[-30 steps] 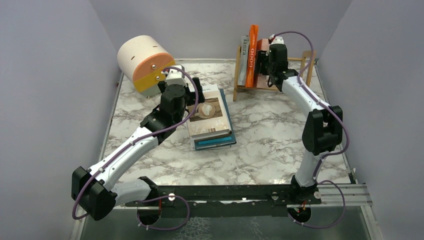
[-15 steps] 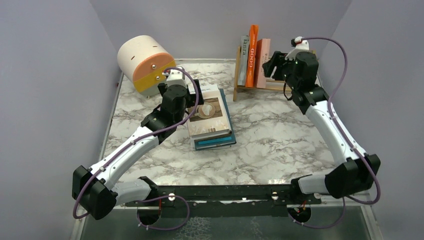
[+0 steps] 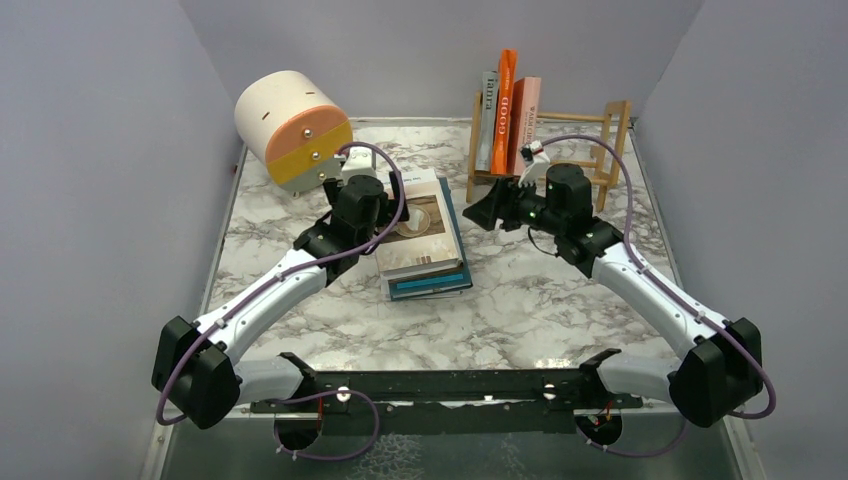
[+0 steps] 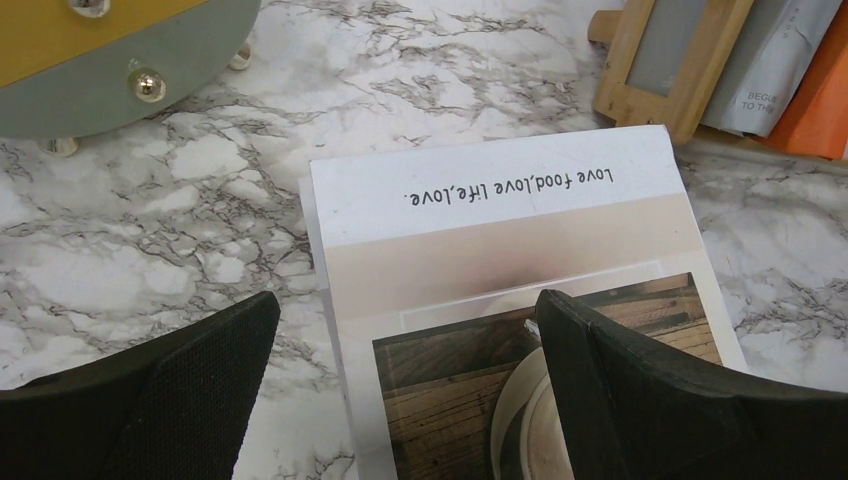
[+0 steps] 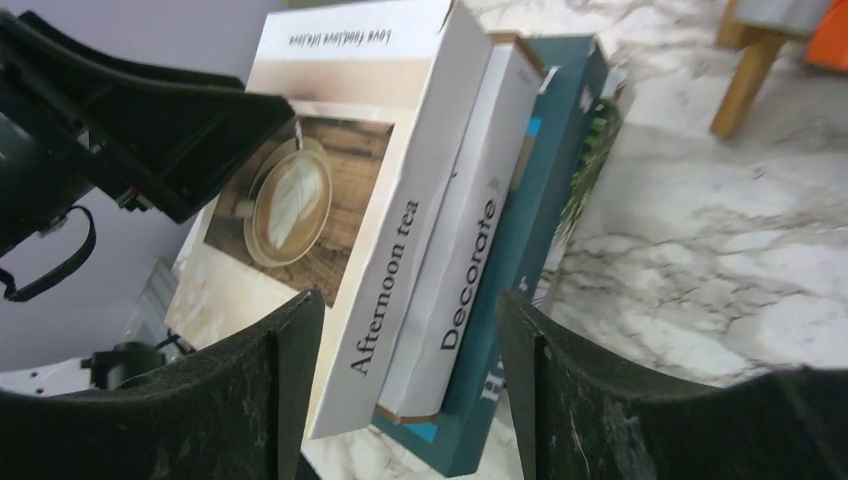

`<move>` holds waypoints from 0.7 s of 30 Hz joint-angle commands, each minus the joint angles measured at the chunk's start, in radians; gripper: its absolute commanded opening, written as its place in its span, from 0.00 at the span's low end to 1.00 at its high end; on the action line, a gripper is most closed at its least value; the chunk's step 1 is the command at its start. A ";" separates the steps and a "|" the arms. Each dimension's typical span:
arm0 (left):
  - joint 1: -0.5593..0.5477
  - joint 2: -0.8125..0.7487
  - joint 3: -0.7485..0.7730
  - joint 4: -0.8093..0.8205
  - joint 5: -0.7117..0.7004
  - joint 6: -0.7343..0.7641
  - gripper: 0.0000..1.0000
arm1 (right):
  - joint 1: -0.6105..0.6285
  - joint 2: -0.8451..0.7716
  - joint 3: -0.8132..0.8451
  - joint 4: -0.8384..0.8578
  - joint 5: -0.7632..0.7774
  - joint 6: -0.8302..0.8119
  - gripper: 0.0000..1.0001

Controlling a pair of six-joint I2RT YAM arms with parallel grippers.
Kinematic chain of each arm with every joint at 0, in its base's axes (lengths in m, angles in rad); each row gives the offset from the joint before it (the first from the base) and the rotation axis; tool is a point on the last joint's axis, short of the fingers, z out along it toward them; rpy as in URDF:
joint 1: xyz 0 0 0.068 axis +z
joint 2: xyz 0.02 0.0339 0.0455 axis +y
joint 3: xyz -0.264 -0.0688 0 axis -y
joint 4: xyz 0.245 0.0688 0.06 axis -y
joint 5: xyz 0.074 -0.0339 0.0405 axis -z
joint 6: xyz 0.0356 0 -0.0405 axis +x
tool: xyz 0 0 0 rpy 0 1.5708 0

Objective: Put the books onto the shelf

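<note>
A stack of books point(image 3: 425, 250) lies mid-table, topped by a white book with a coffee picture point(image 4: 500, 230); the spines read "Afternoon tea" point(image 5: 385, 290) and "Decorate" point(image 5: 470, 270) above a teal book point(image 5: 530, 250). My left gripper point(image 3: 390, 222) point(image 4: 405, 330) hangs open over the top book's left edge, one finger above the marble and one above the cover. My right gripper point(image 3: 480, 215) point(image 5: 410, 330) is open and empty, facing the stack's spine side, apart from it. The wooden shelf point(image 3: 610, 140) holds grey point(image 3: 488, 120), orange point(image 3: 506, 105) and pink point(image 3: 526, 115) books upright at its left end.
A round cream, orange and yellow drawer drum point(image 3: 293, 125) stands at the back left, close behind the left gripper. Grey walls enclose the marble table point(image 3: 540, 290) on three sides. The shelf leg point(image 5: 745, 70) is just right of the stack.
The right arm drew back from the shelf, leaving the pink book standing there, and swung down and left to face the stack. The left arm shifted slightly over the stack.
</note>
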 commanded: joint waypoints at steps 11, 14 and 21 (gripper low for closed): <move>-0.014 0.077 0.021 0.072 0.189 -0.072 0.99 | 0.047 0.075 -0.119 0.244 -0.144 0.148 0.69; -0.029 0.091 0.036 0.079 0.184 -0.073 0.99 | 0.047 0.079 -0.139 0.271 -0.150 0.173 0.84; -0.061 0.124 0.073 0.081 0.174 -0.073 0.99 | 0.047 0.085 -0.187 0.331 -0.169 0.223 0.88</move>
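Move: The Afternoon tea book, topmost on the stack, has its middle about 6 cm back, 10 cm right and 9 cm below the left hand; from the right hand it lies some 15 cm left, 3 cm back and 9 cm down. The teal book under it sits about 12 cm right, 8 cm back and 13 cm below the left hand. From the right hand, the shelved pink book is about 23 cm ahead, 11 cm right. Left hand pushes the Afternoon tea book's left edge about 6 cm right; right hand sinks leftward towards its spine, opening. ##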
